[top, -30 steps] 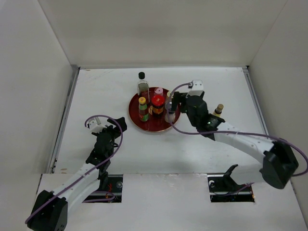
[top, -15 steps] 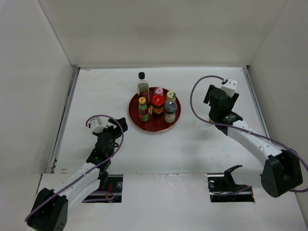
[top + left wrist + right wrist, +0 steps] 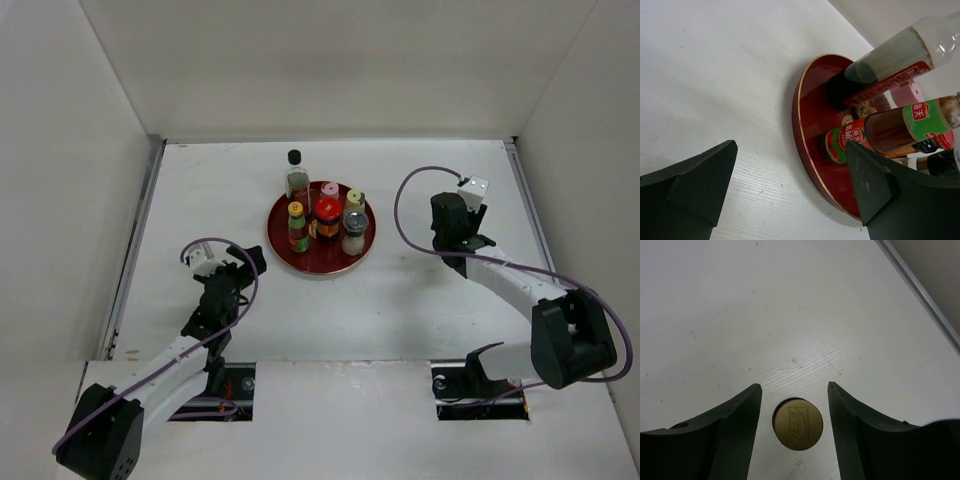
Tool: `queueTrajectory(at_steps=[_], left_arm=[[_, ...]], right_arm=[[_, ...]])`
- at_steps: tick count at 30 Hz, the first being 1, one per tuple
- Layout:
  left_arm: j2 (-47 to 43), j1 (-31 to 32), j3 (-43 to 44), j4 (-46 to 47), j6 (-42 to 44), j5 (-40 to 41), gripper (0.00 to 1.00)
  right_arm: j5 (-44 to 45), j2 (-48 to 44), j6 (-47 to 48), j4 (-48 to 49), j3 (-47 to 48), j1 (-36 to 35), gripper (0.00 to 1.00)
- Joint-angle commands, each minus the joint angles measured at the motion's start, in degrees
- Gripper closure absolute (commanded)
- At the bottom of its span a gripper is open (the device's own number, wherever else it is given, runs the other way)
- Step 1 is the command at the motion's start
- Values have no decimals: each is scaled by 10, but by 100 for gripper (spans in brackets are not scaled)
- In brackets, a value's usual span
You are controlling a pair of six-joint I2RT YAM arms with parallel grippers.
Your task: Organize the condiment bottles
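Observation:
A round red tray (image 3: 283, 243) holds several condiment bottles: yellow-capped (image 3: 296, 226), red-capped (image 3: 328, 216), pink-capped (image 3: 330, 190), yellow-green-capped (image 3: 354, 200) and grey-capped (image 3: 354, 231). A tall clear glass bottle with a black cap (image 3: 296, 174) stands at the tray's back rim. My right gripper (image 3: 455, 230) is open, right of the tray, pointing down. In the right wrist view a gold cap (image 3: 797, 425) sits between my open right gripper (image 3: 795, 388), untouched. My left gripper (image 3: 243, 262) is open and empty, left of the tray. The left wrist view shows my open left gripper (image 3: 790, 150) facing the tray (image 3: 805, 130).
White side walls enclose the table. A metal strip (image 3: 920, 290) runs along the right edge close to my right gripper. Two dark cut-outs lie in the near panel by the arm bases (image 3: 230, 385).
My right gripper left the grey-capped bottle standing on the tray, swung right and came down over the gold-capped bottle. The left arm has barely moved.

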State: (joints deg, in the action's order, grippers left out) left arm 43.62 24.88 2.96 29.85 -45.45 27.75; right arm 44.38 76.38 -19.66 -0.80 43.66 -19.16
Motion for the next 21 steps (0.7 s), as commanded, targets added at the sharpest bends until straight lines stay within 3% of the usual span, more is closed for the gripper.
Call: queueTrajectory(at_steps=[1,7,15,21], left_arm=[[4,6,8,34,-3,0,10],[-3,8,6,35,-2,0,10],[-1,6,7,34,-1,6,10],[-2,2,6,36,-3,3,10]], right_arm=[[-6,6,-22,23,-4,-1,42],[16,-9,-26,22,-3,-5,67],[29,-123,16,-27,13,-80,70],[-2,-173,-8,-104,18,-208,70]])
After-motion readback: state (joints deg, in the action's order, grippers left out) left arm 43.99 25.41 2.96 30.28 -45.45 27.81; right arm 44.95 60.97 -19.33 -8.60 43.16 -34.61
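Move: The gold-capped bottle stands between the right hand's open fingers, its middle about 1 cm ahead and roughly 5 cm below. On the tray, the dark-lidded shaker is about 22 cm to the right hand's left and 1 cm nearer the base, the green-lidded shaker also 22 cm left but 4 cm farther out, all at about the bottle's height. From the left hand, that bottle lies about 47 cm right, 7 cm ahead and 3 cm lower. Down by about 1 cm first, as the right hand's fingers close the rest of the way and pinch the gold-capped bottle near its cap. Then, keeping that grip, the hand swings left towards the tray by some 7 cm, rising about 7 cm from its lowest point and drawing back 4 cm, while turning some 15 degrees counter-clockwise. ##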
